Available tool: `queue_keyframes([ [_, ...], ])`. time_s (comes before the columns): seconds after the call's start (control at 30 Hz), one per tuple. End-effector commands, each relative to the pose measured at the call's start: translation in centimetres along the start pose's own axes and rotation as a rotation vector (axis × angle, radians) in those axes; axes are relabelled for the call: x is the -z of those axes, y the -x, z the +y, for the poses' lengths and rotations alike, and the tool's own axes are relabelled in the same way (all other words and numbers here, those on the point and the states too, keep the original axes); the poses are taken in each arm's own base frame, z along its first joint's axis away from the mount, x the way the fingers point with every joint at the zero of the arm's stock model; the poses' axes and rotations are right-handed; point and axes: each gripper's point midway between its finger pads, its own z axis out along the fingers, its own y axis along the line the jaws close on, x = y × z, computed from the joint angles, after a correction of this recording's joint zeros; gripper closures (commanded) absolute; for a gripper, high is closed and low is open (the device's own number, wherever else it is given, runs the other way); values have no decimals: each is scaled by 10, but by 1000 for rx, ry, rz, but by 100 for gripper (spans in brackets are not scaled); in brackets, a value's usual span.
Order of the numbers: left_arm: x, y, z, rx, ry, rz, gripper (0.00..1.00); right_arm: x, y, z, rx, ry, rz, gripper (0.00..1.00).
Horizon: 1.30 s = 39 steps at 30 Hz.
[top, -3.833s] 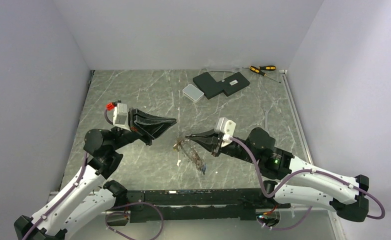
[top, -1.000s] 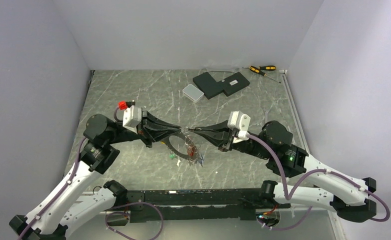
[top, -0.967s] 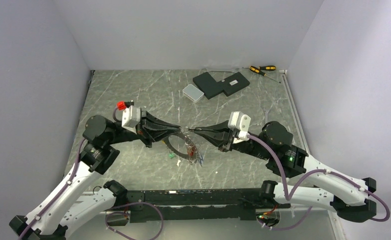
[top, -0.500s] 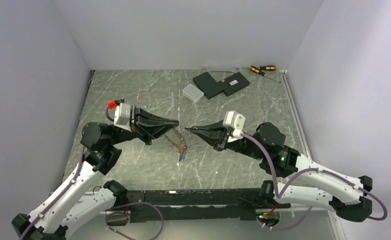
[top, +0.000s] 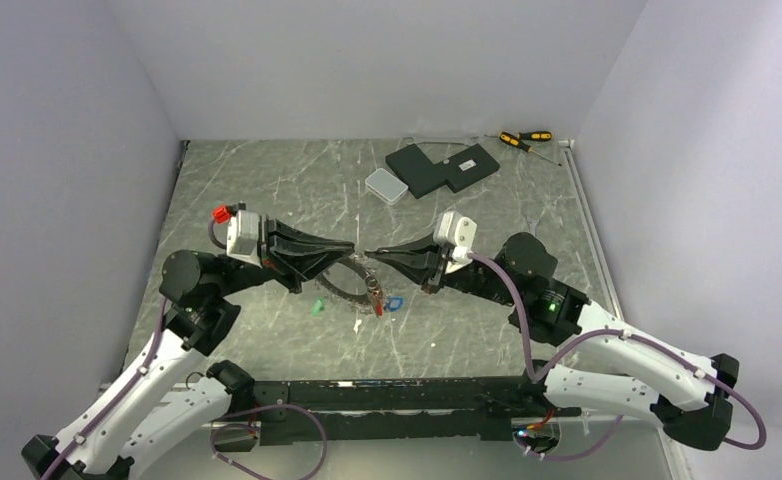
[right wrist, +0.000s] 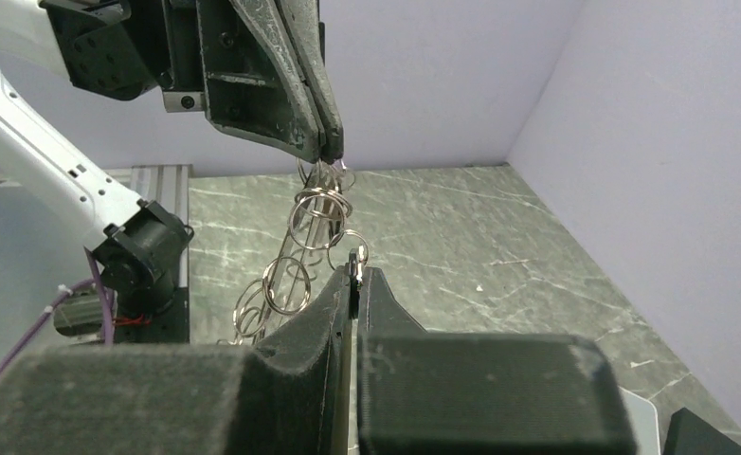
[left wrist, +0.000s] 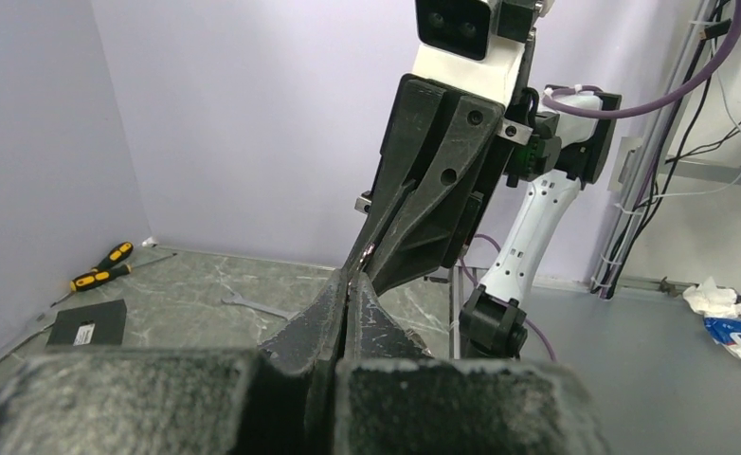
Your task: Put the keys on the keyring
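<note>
The keyring (top: 339, 291) hangs as a dark arc from my left gripper (top: 351, 247), which is shut on its top edge. In the right wrist view the left gripper (right wrist: 330, 147) pinches it from above, and several small silver split rings (right wrist: 317, 205) dangle along it. My right gripper (top: 370, 254) is tip to tip with the left one. It is shut (right wrist: 355, 263) on a small metal ring at the keyring. A green key (top: 317, 307) and a blue key (top: 395, 303) show low beside the ring. I cannot tell whether they hang or lie on the table.
Two black boxes (top: 442, 167) and a small white box (top: 386, 185) sit at the back of the marble table. Yellow-handled screwdrivers (top: 524, 138) lie in the far right corner. A silver wrench (left wrist: 253, 307) lies on the table behind the grippers.
My right gripper has moved up and slightly back, its tip still close to the left gripper's. The keyring has swung from edge-on to a wider arc, and the green and blue keys now show beside it.
</note>
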Motion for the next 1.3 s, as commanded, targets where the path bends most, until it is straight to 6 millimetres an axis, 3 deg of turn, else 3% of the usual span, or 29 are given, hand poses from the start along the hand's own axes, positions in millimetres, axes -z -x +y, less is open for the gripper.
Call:
queue_keyframes([
  [0.0,4,23,1,-96,47,-51,100,4,12,-5,34,-2,-9,100],
  [0.1,13,1,16,-86,134,19,98,9,30,-26,84,-85,-17,100],
  [0.13,18,-7,20,-78,163,36,85,8,38,-31,97,-96,-19,100],
  [0.23,32,-26,22,-70,211,89,11,-1,53,-38,131,-87,2,100],
  [0.27,37,-29,22,-69,226,112,2,-5,55,-39,138,-83,13,100],
  [0.43,71,-37,27,-141,363,318,0,-22,55,-45,158,-69,51,100],
  [0.67,126,-80,77,-202,684,478,1,-53,29,-55,159,-74,138,100],
  [0.73,139,-82,89,-212,782,471,1,-65,16,-56,143,-67,162,100],
  [0.93,178,-56,102,-292,1019,407,1,-111,-33,-60,57,-63,210,100],
  [1.13,213,-31,99,-368,1178,306,1,-156,-89,-64,34,-46,278,100],
  [1.27,220,-25,97,-382,1203,278,1,-162,-139,-56,28,6,367,100],
])
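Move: The keyring hangs between the two shut grippers. Its middle is about 8 cm below the left hand, 1 cm back and 1 cm to its left; from the right hand it is 5 cm below, 2 cm back and 3 cm left. Bare tabletop lies roughly 15 cm ahead of the right hand, 16 cm left and 38 below. At that same level, a white scrap lies 6 cm ahead and 4 cm left, and the white box 41 cm ahead and 2 cm right. The keyring passes into the right gripper's sole hold: the left fingers open wide, release it and withdraw some 19 cm left, sinking and easing forward while the hand swings about 65 degrees counter-clockwise. The right keeps its pinch and carries the keyring forward, first rising slightly, then sweeping left and down towards the bare table, about 13 cm each way, fingertips dipping. ##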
